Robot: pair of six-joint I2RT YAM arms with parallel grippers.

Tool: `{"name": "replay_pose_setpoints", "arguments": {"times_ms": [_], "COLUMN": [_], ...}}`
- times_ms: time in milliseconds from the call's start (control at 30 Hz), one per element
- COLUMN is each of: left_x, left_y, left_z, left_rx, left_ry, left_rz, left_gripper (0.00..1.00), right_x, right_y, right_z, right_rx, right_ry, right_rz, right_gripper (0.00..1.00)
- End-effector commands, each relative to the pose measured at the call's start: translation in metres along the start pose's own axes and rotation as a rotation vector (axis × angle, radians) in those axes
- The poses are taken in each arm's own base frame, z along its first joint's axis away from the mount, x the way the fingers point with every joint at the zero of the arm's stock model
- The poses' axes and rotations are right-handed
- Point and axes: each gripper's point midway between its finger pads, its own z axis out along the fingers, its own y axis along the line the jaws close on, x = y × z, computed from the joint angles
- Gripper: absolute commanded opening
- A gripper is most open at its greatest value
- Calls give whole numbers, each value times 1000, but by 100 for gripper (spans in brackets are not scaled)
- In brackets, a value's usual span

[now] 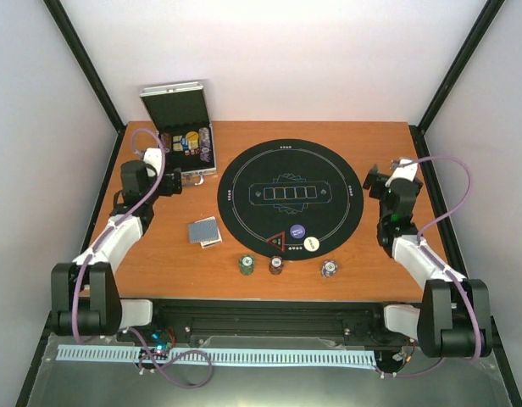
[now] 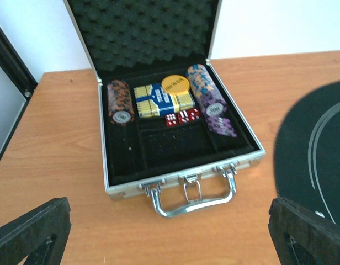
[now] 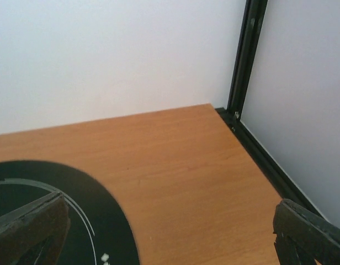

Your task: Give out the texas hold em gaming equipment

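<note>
Three short poker chip stacks stand near the table's front edge: green (image 1: 247, 264), red (image 1: 276, 264) and white (image 1: 330, 269). A grey-blue-backed pile of cards (image 1: 203, 231) lies left of the round black mat (image 1: 291, 199). On the mat's near part sit a purple button (image 1: 297, 230), a white button (image 1: 311, 243) and a red triangle marker (image 1: 278, 240). My left gripper (image 1: 174, 182) (image 2: 170, 243) is open, just short of the silver case (image 2: 181, 179). At the mat's right edge, my right gripper (image 1: 381, 180) (image 3: 170, 237) hangs open over bare wood.
The open case (image 1: 180, 127) stands at the far left with its lid up. It holds an orange chip row (image 2: 119, 102), a blue-purple chip row (image 2: 211, 102), boxed decks (image 2: 159, 102), a yellow disc (image 2: 175, 85) and red dice (image 2: 182, 117). Black frame posts (image 3: 244, 61) line the walls.
</note>
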Motion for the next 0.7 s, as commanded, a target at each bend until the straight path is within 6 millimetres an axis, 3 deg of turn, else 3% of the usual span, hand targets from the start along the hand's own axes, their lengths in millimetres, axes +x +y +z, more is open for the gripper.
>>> {"name": "replay_pose_setpoints", "arguments": {"times_ms": [0, 33, 100, 133, 167, 300, 367, 500, 667], "left_x": [4, -2, -13, -18, -22, -27, -28, -26, -23], "left_y": [-20, -25, -32, -36, -39, -42, -40, -37, -38], "left_z": [-28, -34, -44, -48, -52, -62, -64, -68, -73], "left_rx": [153, 182, 232, 259, 279, 297, 289, 273, 282], "left_ry": [127, 138, 161, 175, 190, 249, 265, 301, 330], "left_rz": [52, 55, 59, 59, 58, 46, 50, 48, 43], "left_gripper": [100, 100, 100, 100, 100, 100, 100, 100, 100], "right_x": [-14, -18, -14, -11, -13, -11, 1, 21, 51], "right_y": [-18, -28, -75, -85, -80, -22, 33, 108, 163], "right_z": [-1, -4, -24, -29, -24, -13, -18, -54, -104], "right_rx": [91, 132, 428, 466, 381, 104, -36, -202, -381], "right_ry": [112, 107, 125, 145, 182, 367, 478, 581, 695], "right_rz": [64, 145, 469, 575, 585, 464, 315, 103, 43], "right_gripper": [100, 100, 100, 100, 100, 100, 100, 100, 100]}}
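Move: From the right hand, the purple button lies about 20 cm left and 9 cm back; the white button is some 15 cm left and 14 cm back, the red triangle about 27 cm left and 13 cm back. From the left hand, the card deck lies roughly 10 cm right and 8 cm back, with the open case about 25 cm ahead and 3 cm right. All are some 18 cm below the hands, the case slightly less. Rightward and up first, rolling its left side up, the right hand then sweeps fast left over the mat, ending about 16 cm left of its start, sinking and drawing slightly back as it tips down some 30 degrees towards the purple button. The left hand backs off the case by about 5 cm, rises and shifts right, tipping down and turning clockwise towards the card deck's side. Both grippers stay wide open, touching nothing. ##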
